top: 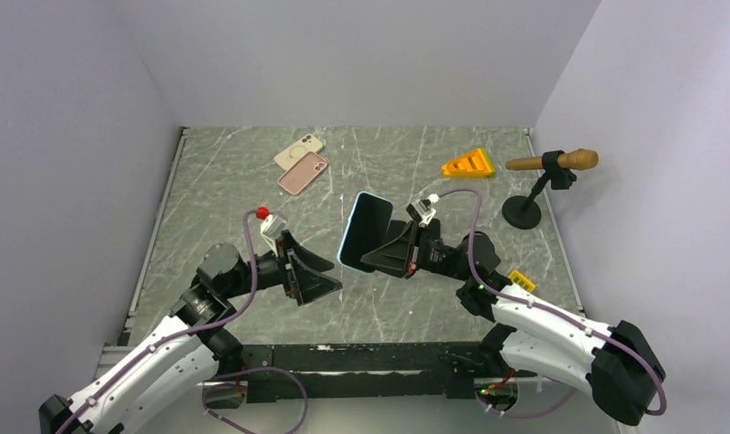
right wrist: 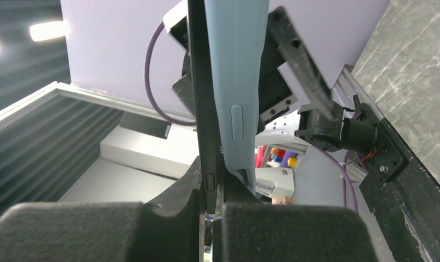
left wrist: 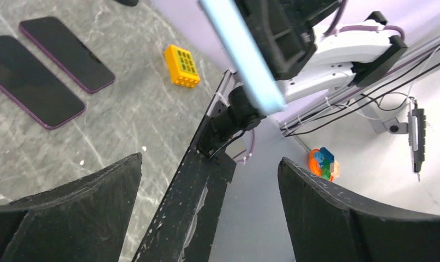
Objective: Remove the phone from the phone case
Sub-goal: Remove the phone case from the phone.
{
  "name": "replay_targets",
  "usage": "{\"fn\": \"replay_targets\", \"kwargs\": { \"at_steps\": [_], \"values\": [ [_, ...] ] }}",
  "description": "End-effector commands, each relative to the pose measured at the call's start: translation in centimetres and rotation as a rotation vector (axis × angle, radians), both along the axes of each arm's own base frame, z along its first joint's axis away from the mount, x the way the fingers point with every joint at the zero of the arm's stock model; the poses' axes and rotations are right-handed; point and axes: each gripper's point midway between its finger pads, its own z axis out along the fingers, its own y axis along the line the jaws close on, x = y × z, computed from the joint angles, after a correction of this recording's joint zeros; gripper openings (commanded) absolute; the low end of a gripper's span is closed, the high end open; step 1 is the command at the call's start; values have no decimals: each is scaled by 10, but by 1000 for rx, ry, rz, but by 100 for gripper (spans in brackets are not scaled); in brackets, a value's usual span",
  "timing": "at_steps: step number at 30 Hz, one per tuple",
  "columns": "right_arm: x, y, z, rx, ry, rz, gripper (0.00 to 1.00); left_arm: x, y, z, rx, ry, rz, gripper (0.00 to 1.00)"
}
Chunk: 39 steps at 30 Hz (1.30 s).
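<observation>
My right gripper (top: pixel 372 253) holds the phone (top: pixel 365 231) roughly flat, screen up, above the table's middle. In the right wrist view the gripper (right wrist: pixel 217 204) is shut on the dark phone (right wrist: pixel 202 109). The light blue phone case (right wrist: pixel 235 82) stands peeled off the phone's lower corner, beside the right pad. My left gripper (top: pixel 329 276) hangs open just left of the phone, with nothing between its fingers (left wrist: pixel 70 213). In the left wrist view the left gripper (left wrist: pixel 211 161) is apart from the case's blue edge (left wrist: pixel 245 54), which shows above.
A beige case (top: pixel 299 149) and a pink case (top: pixel 303 173) lie at the back. An orange wedge (top: pixel 468 164) and a microphone on a stand (top: pixel 553 162) are at the right. Two dark phones (left wrist: pixel 32 82) and a yellow block (left wrist: pixel 181 66) lie on the table.
</observation>
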Motion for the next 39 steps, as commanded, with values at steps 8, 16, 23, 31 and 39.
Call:
{"fn": "replay_targets", "kwargs": {
  "at_steps": [8, 16, 23, 31, 39],
  "values": [
    [20, 5, 49, 144, -36, -84, 0, 4, -23, 43, -135, -52, 31, 74],
    [18, 6, 50, 159, -21, -103, 0, 22, -27, 34, -160, 14, 125, 57],
    [19, 7, 48, 167, -5, -117, 0, 18, -33, 38, -186, 13, 100, 76],
    [15, 10, 57, 197, -7, -114, 0, 26, -31, 33, -174, 25, 156, 46],
    [4, 23, 61, 205, -9, -102, 0, 46, -19, 27, -198, 119, 306, 47]
  ]
}}
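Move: The left hand goes for the blue phone case, held with its phone in the right hand; its middle lies about 7 cm ahead, 7 cm to the right and 5 cm above. From the right hand it is some 5 cm ahead, 1 cm left and 3 cm up. On the table some 25 cm below the right hand, the nearer bare phone lies about 12 cm ahead and 6 cm right, the farther bare phone 13 cm ahead and 16 cm right. Left hand reaches about 5 cm right, up and forward, half-closing around the case's corner; right brings it forward-left. ##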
